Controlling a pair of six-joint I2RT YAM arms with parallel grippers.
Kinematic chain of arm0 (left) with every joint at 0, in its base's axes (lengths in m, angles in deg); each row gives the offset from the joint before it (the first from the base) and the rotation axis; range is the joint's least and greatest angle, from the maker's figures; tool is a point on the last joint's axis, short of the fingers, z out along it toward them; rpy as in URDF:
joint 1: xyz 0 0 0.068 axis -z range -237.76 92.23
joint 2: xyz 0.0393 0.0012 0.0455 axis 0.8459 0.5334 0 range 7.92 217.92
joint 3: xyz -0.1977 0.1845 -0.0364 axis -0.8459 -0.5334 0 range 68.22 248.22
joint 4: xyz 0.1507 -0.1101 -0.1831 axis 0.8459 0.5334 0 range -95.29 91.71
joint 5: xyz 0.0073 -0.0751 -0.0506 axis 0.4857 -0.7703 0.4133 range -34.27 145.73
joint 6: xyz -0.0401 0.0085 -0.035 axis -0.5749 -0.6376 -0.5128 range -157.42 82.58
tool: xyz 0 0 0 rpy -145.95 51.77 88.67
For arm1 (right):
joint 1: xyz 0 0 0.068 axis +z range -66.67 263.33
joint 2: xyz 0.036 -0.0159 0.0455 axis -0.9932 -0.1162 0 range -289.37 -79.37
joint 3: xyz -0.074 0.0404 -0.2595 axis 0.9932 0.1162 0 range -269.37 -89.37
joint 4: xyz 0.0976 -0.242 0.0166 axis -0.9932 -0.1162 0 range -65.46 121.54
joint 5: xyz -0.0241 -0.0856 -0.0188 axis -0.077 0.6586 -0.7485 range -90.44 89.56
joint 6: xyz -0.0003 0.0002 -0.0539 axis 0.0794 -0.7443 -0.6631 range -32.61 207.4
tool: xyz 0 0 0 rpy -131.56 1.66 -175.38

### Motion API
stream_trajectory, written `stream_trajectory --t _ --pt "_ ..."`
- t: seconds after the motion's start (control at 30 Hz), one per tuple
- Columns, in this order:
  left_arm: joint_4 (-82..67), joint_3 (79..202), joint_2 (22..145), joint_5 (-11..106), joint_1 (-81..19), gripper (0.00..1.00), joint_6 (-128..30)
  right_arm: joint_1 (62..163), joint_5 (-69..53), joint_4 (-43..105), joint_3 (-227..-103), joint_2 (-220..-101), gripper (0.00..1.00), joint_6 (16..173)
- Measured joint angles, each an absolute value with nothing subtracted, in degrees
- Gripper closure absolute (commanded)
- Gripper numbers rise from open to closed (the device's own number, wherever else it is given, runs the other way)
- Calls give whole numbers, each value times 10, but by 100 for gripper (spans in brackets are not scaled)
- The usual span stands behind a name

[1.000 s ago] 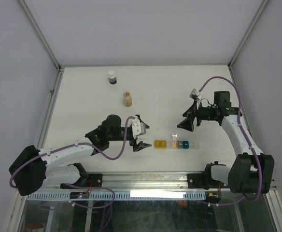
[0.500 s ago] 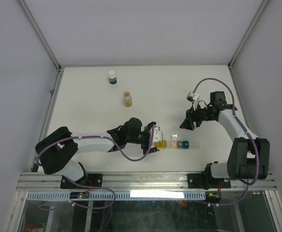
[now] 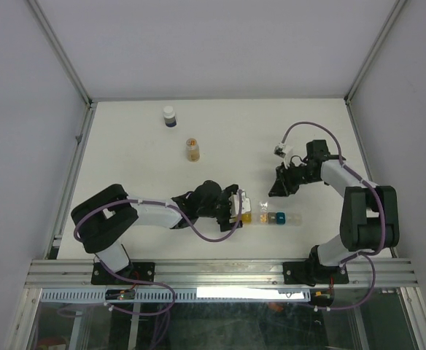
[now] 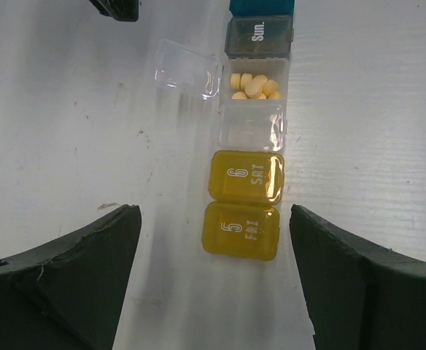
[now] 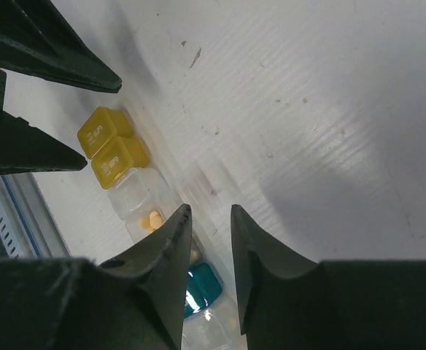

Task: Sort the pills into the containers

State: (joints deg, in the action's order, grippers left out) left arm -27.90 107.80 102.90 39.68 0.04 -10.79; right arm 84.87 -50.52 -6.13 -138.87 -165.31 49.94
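The containers (image 3: 271, 217) form a short strip near the table's front: two yellow boxes (image 4: 246, 177), a shut clear one (image 4: 251, 125), an open clear one holding several pale yellow pills (image 4: 255, 86) with its lid (image 4: 186, 68) flipped aside, then a grey box (image 4: 260, 36) and a teal box (image 5: 204, 286). My left gripper (image 4: 213, 215) is open, its fingers wide on either side of the strip's yellow end (image 3: 246, 217), touching nothing. My right gripper (image 5: 209, 211) hovers just behind the strip (image 3: 276, 189), its jaws a narrow gap apart with nothing between them.
A small amber bottle (image 3: 192, 149) and a white-capped dark bottle (image 3: 169, 117) stand at the back left of the white table (image 3: 125, 160). The metal rail (image 3: 220, 273) runs along the front edge.
My left arm has swung right until its open fingers straddle the strip's yellow end. The right gripper's jaws have narrowed from wide to a slim gap.
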Motion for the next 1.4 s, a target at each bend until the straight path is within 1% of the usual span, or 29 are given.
stream_trajectory --t 0.2,0.47,0.57,0.67,0.87,1.1,1.27,1.4 --pt "-283 1080 1038 396 7 26 -112 864 -497 -51 -1390 -1690 75 520" --pt "-287 1089 1065 386 12 31 -115 867 -491 -52 -1399 -1721 83 528" --pt "-288 1094 1072 382 12 40 -115 869 -491 -52 -1399 -1725 86 528" --pt "-286 1105 1087 375 12 43 -115 869 -491 -56 -1399 -1727 90 526" --pt "-281 1113 1097 372 12 55 -122 871 -504 -90 -1411 -1746 97 498" --pt "-273 1119 1099 370 12 67 -130 874 -543 -157 -1422 -1750 98 425" --pt "-269 1121 1099 370 12 68 -135 884 -554 -198 -1422 -1723 98 376" --pt "-269 1122 1099 370 12 68 -138 911 -547 -211 -1420 -1705 99 353"
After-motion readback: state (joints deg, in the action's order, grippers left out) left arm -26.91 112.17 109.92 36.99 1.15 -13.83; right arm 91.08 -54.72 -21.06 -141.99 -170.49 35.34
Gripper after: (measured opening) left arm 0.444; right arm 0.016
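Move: The pill box's yellow end is just under my open left fingers: about 2 cm to my left hand's right, 1 cm back and 3 cm down. Its pill-filled compartment lies about 9 cm to the right and 1 cm back. From my right hand, that compartment's open clear lid is some 3 cm back, 2 cm left and 5 cm below; the teal compartment is roughly 7 cm back and 2 cm right. With my left hand I sink about 2.5 cm, easing right and a little back, and close the fingers across the two yellow compartments, pinching firmly and holding still. My right hand drops about 3 cm beside the open lid while its fingers shut empty, then sweeps back some 5 cm, left and up over the box, turning counter-clockwise, to swing the lid over. ##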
